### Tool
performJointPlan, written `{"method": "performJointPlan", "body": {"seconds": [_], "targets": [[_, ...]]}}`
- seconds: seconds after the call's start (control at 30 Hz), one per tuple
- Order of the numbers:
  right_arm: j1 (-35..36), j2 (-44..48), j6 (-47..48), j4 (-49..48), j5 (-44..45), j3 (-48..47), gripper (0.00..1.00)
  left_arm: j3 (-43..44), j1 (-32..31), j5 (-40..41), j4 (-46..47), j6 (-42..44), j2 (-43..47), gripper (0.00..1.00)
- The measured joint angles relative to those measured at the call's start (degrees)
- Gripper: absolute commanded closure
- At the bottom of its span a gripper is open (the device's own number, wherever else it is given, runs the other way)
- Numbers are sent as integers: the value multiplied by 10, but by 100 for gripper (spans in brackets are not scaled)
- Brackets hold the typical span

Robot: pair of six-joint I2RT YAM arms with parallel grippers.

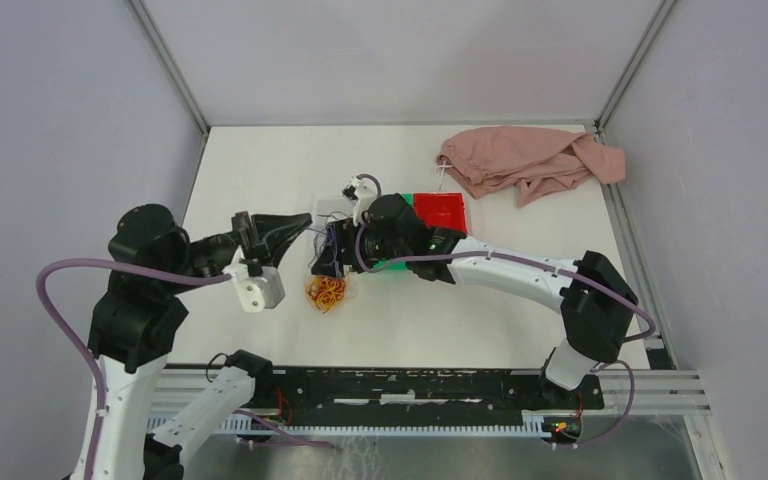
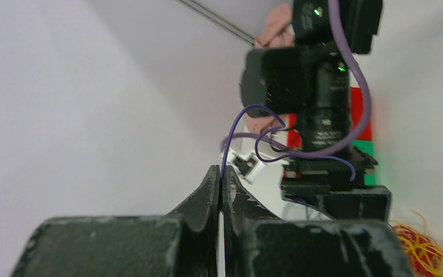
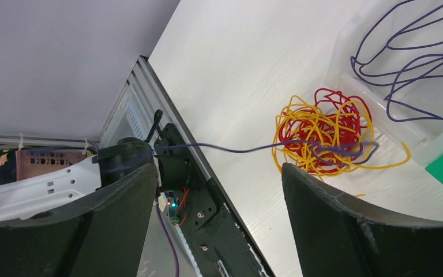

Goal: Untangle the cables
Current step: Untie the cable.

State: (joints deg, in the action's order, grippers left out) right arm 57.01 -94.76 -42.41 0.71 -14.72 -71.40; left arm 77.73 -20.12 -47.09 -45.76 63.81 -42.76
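A tangle of red and yellow-orange cables [image 1: 326, 292] lies on the white table near its middle; in the right wrist view a thin purple strand [image 3: 231, 150] hangs in front of the tangle. My left gripper [image 1: 303, 221] is shut on that purple strand [image 2: 248, 112], which rises from between its fingertips [image 2: 222, 173] and loops toward the right arm. My right gripper [image 1: 324, 264] hangs open just above the tangle, its fingers [image 3: 127, 213] wide apart and holding nothing. More loose purple cables [image 3: 415, 75] lie in a clear tray.
A crumpled pink cloth [image 1: 530, 160] lies at the back right. A red and green box [image 1: 442, 212] sits under the right wrist. A small white camera mount sits on the right wrist. A black rail [image 1: 410, 385] runs along the near edge.
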Motion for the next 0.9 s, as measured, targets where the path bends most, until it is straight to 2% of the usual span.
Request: {"method": "performJointPlan", "body": {"seconds": [0.37,0.5,0.73,0.9], "targets": [[5,-48,0,-11,13,-4,16,132,0,-9,158,-87,-35,97],[9,-52,0,-16,13,-4,16,146,0,12,236,-97,-37,97],[11,-52,3,-20,13,-4,16,148,0,139,416,-100,-60,97],[11,-53,8,-19,16,-1,17,170,0,221,499,-105,-95,97]]}}
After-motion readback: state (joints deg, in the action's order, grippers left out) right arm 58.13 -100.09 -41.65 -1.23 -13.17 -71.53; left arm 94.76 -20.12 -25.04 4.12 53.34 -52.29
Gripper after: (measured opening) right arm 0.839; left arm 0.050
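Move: The left hand, shut on the blue cable, hangs high over the work: the red-and-yellow tangle lies about 9 cm ahead of it, 2 cm to its left and some 40 cm below. From the wide-open right hand the tangle is roughly 4 cm ahead, 4 cm to the left and 20 cm down. The clear box of loose cable stands about 16 cm beyond the tangle, straight ahead of the left hand, with the green box beside it, 12 cm to that hand's right. Keeping its pinch on the blue cable near one end, the left hand carries on straight up and away from the tangle, rising quickly by about 27 cm and drifting some 6 cm to its left in the second half, while the wrist turns some 55 degrees so that the fingers, at first almost level and pointing right, end slanting well upward. The right hand stays wide open and takes no grip, sinking about 4 cm towards the tangle in the first half and then holding there beside the hanging cable. ##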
